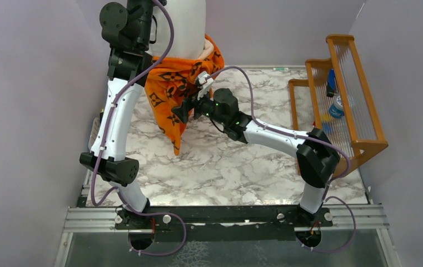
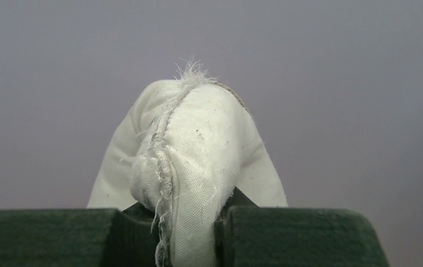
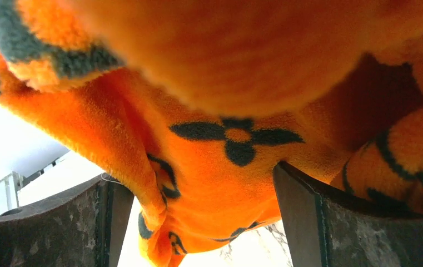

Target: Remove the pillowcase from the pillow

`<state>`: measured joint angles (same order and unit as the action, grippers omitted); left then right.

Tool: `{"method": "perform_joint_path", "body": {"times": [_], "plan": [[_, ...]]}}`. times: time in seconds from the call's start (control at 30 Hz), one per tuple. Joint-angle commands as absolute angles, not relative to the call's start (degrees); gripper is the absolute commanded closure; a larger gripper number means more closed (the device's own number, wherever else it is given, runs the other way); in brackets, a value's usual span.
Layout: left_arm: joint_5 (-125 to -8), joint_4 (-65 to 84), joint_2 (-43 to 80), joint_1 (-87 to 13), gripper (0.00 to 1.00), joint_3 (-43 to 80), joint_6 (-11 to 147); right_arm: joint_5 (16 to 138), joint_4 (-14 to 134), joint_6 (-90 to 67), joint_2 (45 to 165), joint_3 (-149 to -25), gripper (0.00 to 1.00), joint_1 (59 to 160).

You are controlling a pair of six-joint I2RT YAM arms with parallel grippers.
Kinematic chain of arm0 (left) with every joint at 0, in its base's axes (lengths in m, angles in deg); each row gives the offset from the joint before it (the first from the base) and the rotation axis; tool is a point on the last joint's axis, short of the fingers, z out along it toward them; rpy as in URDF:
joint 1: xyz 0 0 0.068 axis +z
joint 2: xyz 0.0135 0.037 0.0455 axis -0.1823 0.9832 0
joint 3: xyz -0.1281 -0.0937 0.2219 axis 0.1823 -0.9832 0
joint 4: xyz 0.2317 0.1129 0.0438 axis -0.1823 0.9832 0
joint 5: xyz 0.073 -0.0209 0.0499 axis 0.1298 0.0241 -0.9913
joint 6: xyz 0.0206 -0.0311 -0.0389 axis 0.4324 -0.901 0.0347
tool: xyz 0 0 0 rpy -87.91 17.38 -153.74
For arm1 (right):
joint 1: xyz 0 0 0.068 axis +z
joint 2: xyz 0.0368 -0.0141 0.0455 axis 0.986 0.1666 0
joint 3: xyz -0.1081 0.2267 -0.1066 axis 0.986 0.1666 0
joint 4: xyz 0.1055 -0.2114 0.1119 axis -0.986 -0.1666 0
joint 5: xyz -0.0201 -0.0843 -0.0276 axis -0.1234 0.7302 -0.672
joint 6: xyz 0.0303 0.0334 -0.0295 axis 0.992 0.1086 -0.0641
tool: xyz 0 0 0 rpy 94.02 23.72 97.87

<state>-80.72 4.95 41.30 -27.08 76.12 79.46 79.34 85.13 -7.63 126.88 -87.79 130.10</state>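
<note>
The white pillow [image 1: 185, 28] hangs upright at the back of the table, its top out of the frame. My left gripper [image 2: 192, 222] is raised high and shut on a frayed corner of the pillow [image 2: 198, 144]. The orange pillowcase [image 1: 170, 89] with black motifs is bunched round the pillow's lower end and hangs down in a point toward the marble table [image 1: 225, 161]. My right gripper [image 1: 185, 109] is at the pillowcase's right side. In the right wrist view its jaws stand wide apart with a hanging fold of the pillowcase [image 3: 225, 167] between its fingers [image 3: 309, 222].
A wooden rack [image 1: 359, 133] stands at the right edge of the table and holds blue items [image 1: 336, 105]. Purple walls close in the left, back and right sides.
</note>
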Motion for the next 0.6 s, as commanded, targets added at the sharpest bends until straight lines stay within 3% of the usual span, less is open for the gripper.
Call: {"method": "perform_joint_path", "body": {"times": [0.0,0.17,0.4,0.57], "plan": [[-80.88,-10.38,39.28,-27.97,1.0,81.31,79.43,79.88,86.82,-8.45,129.4,-92.51,0.07,132.0],[-81.2,-10.43,39.48,-28.03,1.0,81.38,79.67,78.71,86.92,-7.2,130.69,-94.22,0.19,133.15],[-82.02,-10.45,39.99,-28.08,1.0,81.39,81.69,78.01,87.99,-4.85,131.01,-95.14,0.2,136.43],[-82.12,-10.45,40.18,-28.22,1.0,81.53,81.62,80.16,84.03,-4.22,134.53,-100.77,0.31,137.85]]}}
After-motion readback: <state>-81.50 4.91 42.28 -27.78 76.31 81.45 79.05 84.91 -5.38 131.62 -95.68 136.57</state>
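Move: The right gripper, open, points left and forward at the pillowcase's hanging tail, its middle about 5 cm to the left, some 3 cm ahead and roughly level. The white pillow hangs above this gripper, its middle some 25 cm up, 10 cm ahead and 2 cm left. From the left gripper, which already holds the pillow's upper end, the tail lies about 38 cm below and 6 cm back, with hardly any sideways offset. Bring the right gripper about 6 cm to the left and 4 cm back towards the robot, rising slightly, with its fingertips close to the hanging fold of the pillowcase. Turn it a little counter-clockwise and draw its fingers part-way together, leaving them well open. Keep the left gripper's pinch on the pillow and hold it high, nearly still. ##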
